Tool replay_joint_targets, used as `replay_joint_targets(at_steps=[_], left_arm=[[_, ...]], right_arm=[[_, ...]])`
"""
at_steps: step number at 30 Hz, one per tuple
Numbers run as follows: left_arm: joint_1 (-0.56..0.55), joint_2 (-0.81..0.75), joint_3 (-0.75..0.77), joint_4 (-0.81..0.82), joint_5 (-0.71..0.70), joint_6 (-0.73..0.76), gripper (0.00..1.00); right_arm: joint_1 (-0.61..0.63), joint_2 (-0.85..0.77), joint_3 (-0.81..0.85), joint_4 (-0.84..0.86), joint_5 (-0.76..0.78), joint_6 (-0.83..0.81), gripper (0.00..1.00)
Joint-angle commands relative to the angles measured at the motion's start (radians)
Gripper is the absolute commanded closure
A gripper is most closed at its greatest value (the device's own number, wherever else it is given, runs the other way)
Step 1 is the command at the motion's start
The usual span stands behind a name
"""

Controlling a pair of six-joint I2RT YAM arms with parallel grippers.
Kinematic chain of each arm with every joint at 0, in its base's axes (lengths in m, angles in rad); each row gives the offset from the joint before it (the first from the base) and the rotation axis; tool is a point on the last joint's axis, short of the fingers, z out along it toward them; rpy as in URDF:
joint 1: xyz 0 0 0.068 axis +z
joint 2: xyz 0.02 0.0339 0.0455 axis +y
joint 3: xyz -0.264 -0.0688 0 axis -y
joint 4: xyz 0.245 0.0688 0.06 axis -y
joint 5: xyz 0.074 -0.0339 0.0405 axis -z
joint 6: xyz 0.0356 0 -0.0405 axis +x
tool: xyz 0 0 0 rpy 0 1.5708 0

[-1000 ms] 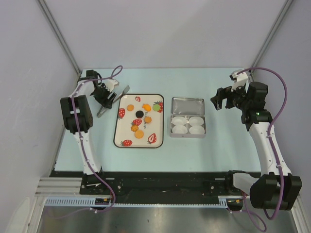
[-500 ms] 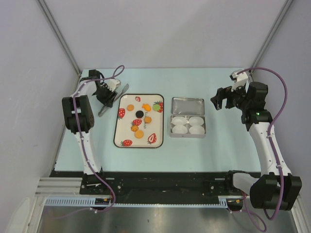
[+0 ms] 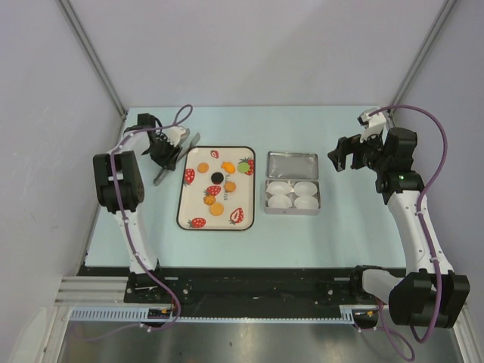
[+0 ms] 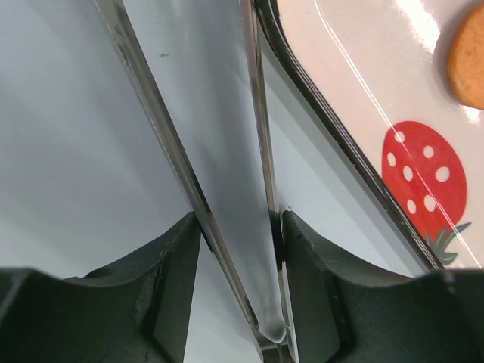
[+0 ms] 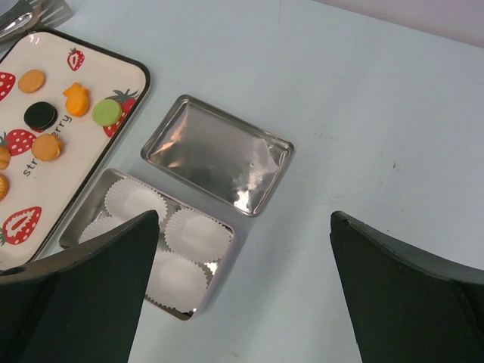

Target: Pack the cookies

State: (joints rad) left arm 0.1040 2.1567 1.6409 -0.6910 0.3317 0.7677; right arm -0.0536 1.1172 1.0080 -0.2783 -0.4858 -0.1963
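The cookies, small orange discs (image 3: 217, 209) and one black disc (image 3: 216, 178), lie on the strawberry-print tray (image 3: 189, 215). In the right wrist view the black cookie (image 5: 40, 116) and an orange cookie (image 5: 47, 147) show on that tray (image 5: 132, 64). My left gripper (image 3: 162, 151) is low at the tray's far left corner. Its fingers (image 4: 238, 219) press both arms of the metal tongs (image 4: 219, 151), which lie on the table (image 3: 175, 157). Right of the tin, my right gripper (image 3: 340, 155) hangs open and empty (image 5: 243, 219).
A metal tin (image 3: 320, 198) holding several white paper cups (image 5: 198, 234) sits right of the tray, with its lid (image 5: 215, 155) lying flat behind it. A green disc (image 5: 107, 113) and an orange shaped piece (image 5: 76, 97) also lie on the tray.
My left gripper has narrowed onto the tongs, and its arm has shifted slightly toward the front left. The right arm has not moved.
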Motion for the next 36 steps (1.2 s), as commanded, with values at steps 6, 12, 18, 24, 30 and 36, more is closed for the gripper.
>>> replay_joint_targets(at_steps=[6,12,18,24,30,36], left_arm=[[-0.003,-0.130,-0.019,0.010,0.063,-0.096,0.48],[-0.004,-0.187,-0.038,0.047,0.072,-0.165,0.49],[-0.003,-0.241,-0.049,0.044,0.075,-0.202,0.49],[-0.003,-0.307,-0.084,0.071,0.061,-0.235,0.50],[-0.004,-0.327,-0.102,0.084,0.037,-0.254,0.51],[-0.003,-0.308,-0.165,0.137,-0.036,-0.242,0.51]], right_arm=[[0.006,-0.017,0.000,0.019,0.003,-0.011,0.00],[0.006,-0.017,0.000,0.019,0.001,-0.011,0.00],[0.006,-0.019,0.000,0.019,0.001,-0.011,0.00],[0.006,-0.022,0.000,0.019,0.001,-0.011,0.00],[0.006,-0.022,0.000,0.019,0.000,-0.011,0.00],[0.006,-0.028,0.001,0.019,-0.002,-0.011,0.00]])
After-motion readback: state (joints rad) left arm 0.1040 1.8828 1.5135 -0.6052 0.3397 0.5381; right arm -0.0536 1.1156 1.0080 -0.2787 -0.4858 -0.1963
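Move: The left hand already grips the tongs low at the left rim of the strawberry tray. The nearest cookie, the plain orange round one, lies about 9 cm to its right and 4 cm back, just below it. The black cookie is some 13 cm right and 7 cm back, the orange star-topped one about 17 cm right and 4 cm back. From the right hand, the plain orange cookie is roughly 40 cm left, 6 cm ahead and 25 cm down. The left hand, still gripping the tongs, lifts them almost straight up about 9 cm, turning some 15 degrees. ##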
